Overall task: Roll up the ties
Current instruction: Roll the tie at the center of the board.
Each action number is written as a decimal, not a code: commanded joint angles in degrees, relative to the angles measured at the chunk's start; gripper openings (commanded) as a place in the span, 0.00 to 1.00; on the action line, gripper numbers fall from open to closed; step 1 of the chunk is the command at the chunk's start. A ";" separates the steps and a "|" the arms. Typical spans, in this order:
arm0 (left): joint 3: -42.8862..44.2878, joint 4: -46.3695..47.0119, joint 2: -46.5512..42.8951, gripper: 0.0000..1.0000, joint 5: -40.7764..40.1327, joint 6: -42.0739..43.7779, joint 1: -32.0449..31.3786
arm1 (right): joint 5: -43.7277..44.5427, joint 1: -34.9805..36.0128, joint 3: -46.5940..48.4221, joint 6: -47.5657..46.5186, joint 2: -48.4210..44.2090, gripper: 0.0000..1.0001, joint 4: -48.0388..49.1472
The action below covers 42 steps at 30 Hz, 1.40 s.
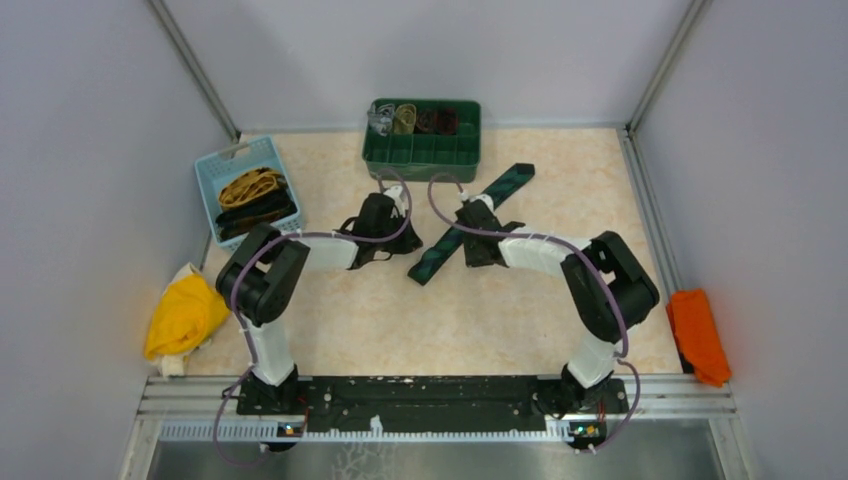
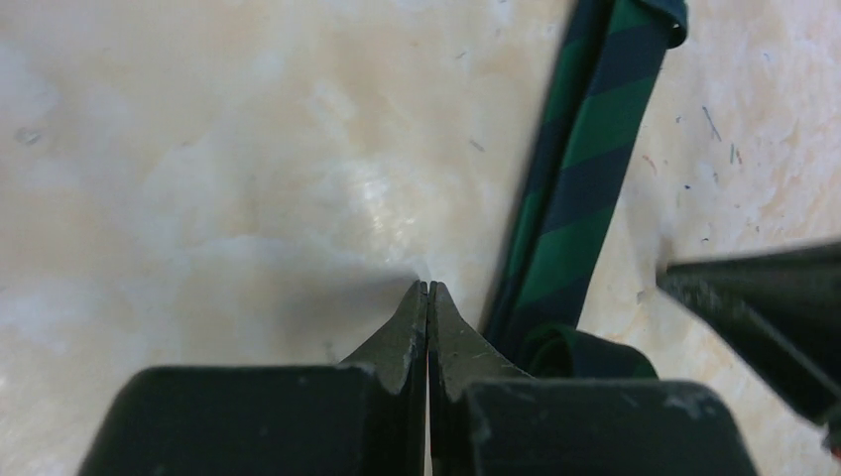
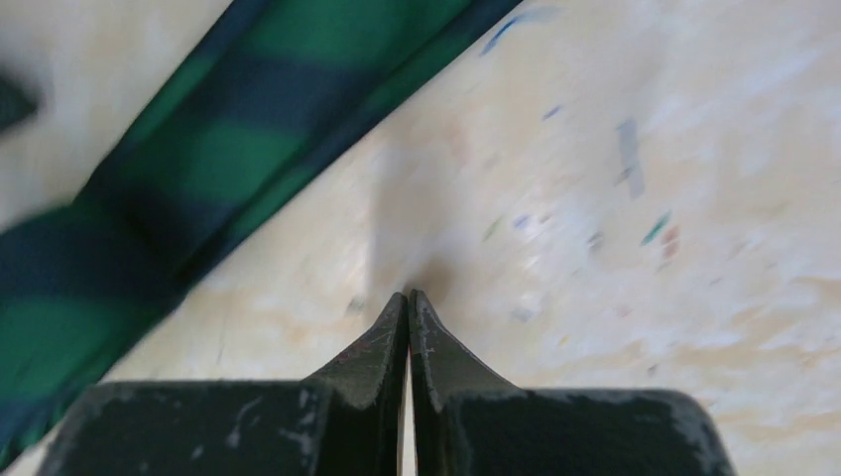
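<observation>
A dark green tie (image 1: pixel 470 225) with navy stripes lies diagonally across the middle of the table. My left gripper (image 1: pixel 407 242) is shut and empty just left of its near end. In the left wrist view the tie (image 2: pixel 585 178) runs up past the shut left gripper (image 2: pixel 427 286), and a curled bit of it (image 2: pixel 585 352) lies by the right finger. My right gripper (image 1: pixel 470 243) sits over the tie's middle. In the right wrist view the shut right gripper (image 3: pixel 409 295) rests on bare table, with the tie (image 3: pixel 198 149) to its upper left. More ties, mustard-yellow (image 1: pixel 250 185) and black (image 1: pixel 258 212), lie in a basket.
A light blue basket (image 1: pixel 215 170) stands at the back left. At the back centre is a green bin (image 1: pixel 425 155) with rolled ties in its compartments. A yellow cloth (image 1: pixel 185 315) lies at the left edge and an orange cloth (image 1: pixel 697 335) at the right edge.
</observation>
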 commanded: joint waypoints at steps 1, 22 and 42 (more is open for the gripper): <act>-5.18 -11.47 -0.04 0.00 -6.01 0.11 1.16 | -2.27 3.15 -3.13 -2.82 -5.93 0.00 -2.35; -27.78 -11.34 -25.09 0.00 -2.43 -12.60 -4.99 | -8.50 4.06 14.17 -6.02 5.87 0.00 -2.85; -24.95 -11.55 -23.10 0.00 -3.53 -10.45 -5.19 | -8.99 12.95 14.72 -3.74 9.99 0.00 -5.94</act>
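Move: For the left hand, the tie's rolled end lies about 8 cm back and 2 cm to the right, roughly level with the fingertips. From the right hand that end is some 13 cm to the left and 6 cm back. The flat part of the tie crosses about 8 cm straight ahead of the right hand, and its far end lies some 20 cm ahead and 13 cm to the right. Sweep the left gripper, fingers kept shut, about 13 cm back and outward to the left round the rolled end, then ease it a little right, up against the coil's near left side. Lift the shut right gripper roughly 5 cm, lower it again and carry it some 12 cm left, turning about 20 degrees counter-clockwise, to set its tips on the tie just ahead of the coil. ##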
